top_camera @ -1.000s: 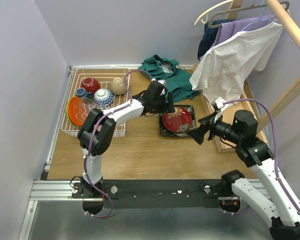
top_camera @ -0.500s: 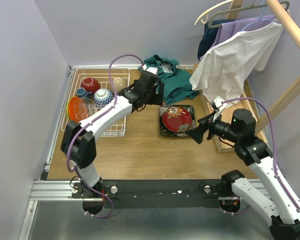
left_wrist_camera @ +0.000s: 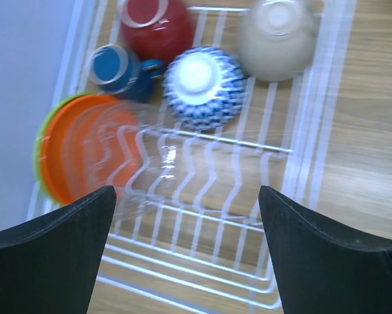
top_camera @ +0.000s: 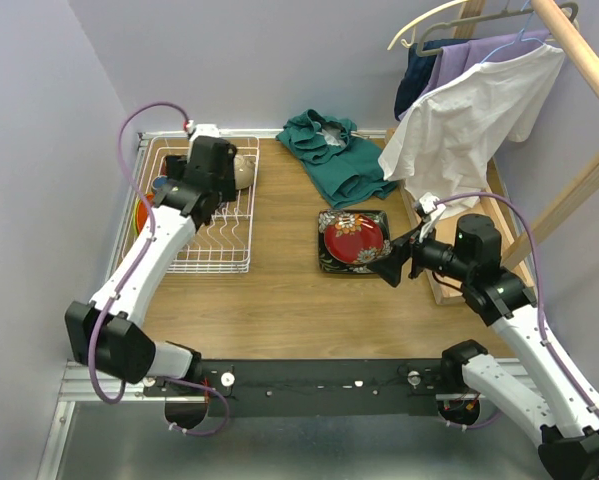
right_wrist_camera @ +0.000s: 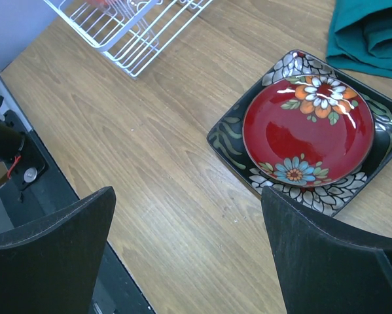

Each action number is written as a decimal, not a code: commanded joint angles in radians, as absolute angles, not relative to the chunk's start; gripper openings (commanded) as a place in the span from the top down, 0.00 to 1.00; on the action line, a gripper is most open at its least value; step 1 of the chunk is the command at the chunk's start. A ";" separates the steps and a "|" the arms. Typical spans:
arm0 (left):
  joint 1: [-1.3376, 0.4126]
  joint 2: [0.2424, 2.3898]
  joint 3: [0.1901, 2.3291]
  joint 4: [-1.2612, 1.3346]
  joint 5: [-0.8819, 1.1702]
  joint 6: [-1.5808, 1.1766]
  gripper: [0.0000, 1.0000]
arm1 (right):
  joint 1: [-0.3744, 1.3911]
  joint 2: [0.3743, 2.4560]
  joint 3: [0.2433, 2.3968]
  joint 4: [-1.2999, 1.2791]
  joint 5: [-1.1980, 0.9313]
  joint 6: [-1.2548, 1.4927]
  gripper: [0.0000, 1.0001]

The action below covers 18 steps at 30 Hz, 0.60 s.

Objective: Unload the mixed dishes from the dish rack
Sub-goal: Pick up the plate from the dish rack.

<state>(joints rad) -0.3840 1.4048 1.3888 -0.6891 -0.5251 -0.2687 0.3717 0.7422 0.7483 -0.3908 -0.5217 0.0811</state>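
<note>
The white wire dish rack (top_camera: pixel 219 262) stands at the far left of the table. My left gripper (top_camera: pixel 201 195) hovers over it, open and empty. In the left wrist view my left gripper (left_wrist_camera: pixel 186 252) is above the rack's tines (left_wrist_camera: pixel 202 216). Beyond them sit a red cup (left_wrist_camera: pixel 153 26), a dark-blue mug (left_wrist_camera: pixel 117 69), a blue-white bowl (left_wrist_camera: pixel 202 82) and a beige bowl (left_wrist_camera: pixel 277 33). An orange plate (left_wrist_camera: pixel 84 154) leans against a lime-green plate (left_wrist_camera: pixel 38 147). A red floral plate (right_wrist_camera: pixel 307 131) lies on the black square plate (right_wrist_camera: pixel 231 134) mid-table. My right gripper (right_wrist_camera: pixel 189 255) is open and empty, just in front of them.
A teal cloth (top_camera: pixel 329 150) lies at the back of the table. A wooden clothes stand with hanging shirts (top_camera: pixel 469 120) fills the right side. Purple walls close the left and back. The metal rail (top_camera: pixel 279 375) runs along the near edge.
My left arm has swung left from beside the black plate to above the dish rack. The right arm has barely moved.
</note>
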 commanded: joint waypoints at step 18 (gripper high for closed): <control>-0.018 1.357 1.131 -0.532 -0.526 -0.261 0.26 | 0.376 0.739 0.706 -0.334 -0.551 0.080 0.00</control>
<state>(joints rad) -0.0418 1.3025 1.1435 -0.6247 -0.5411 -0.2722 0.3717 0.7460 0.7197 -0.3561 -0.5480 0.0814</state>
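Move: The clear glass plate standing in the rack is some 12 cm to the left hand's left, about 1 cm back and roughly 14 cm below. The orange plate stands about 3 cm farther left of it, level with it. The blue mug is some 12 cm left and 7 cm ahead of the hand, the blue-white bowl about 5 cm ahead and 1 cm left. From the right hand, the glass plate lies roughly 51 cm left, 14 cm ahead and 12 cm below. Sweeping about 13 cm to its left over the rack, fast at first and then easing off, the left hand heads for the clear glass plate, drawing back some 4 cm on the way and sinking about 5 cm, mostly in the second half. It turns roughly 20 degrees counter-clockwise, and the wide-open fingers begin to narrow, still above the dishes and touching nothing. ##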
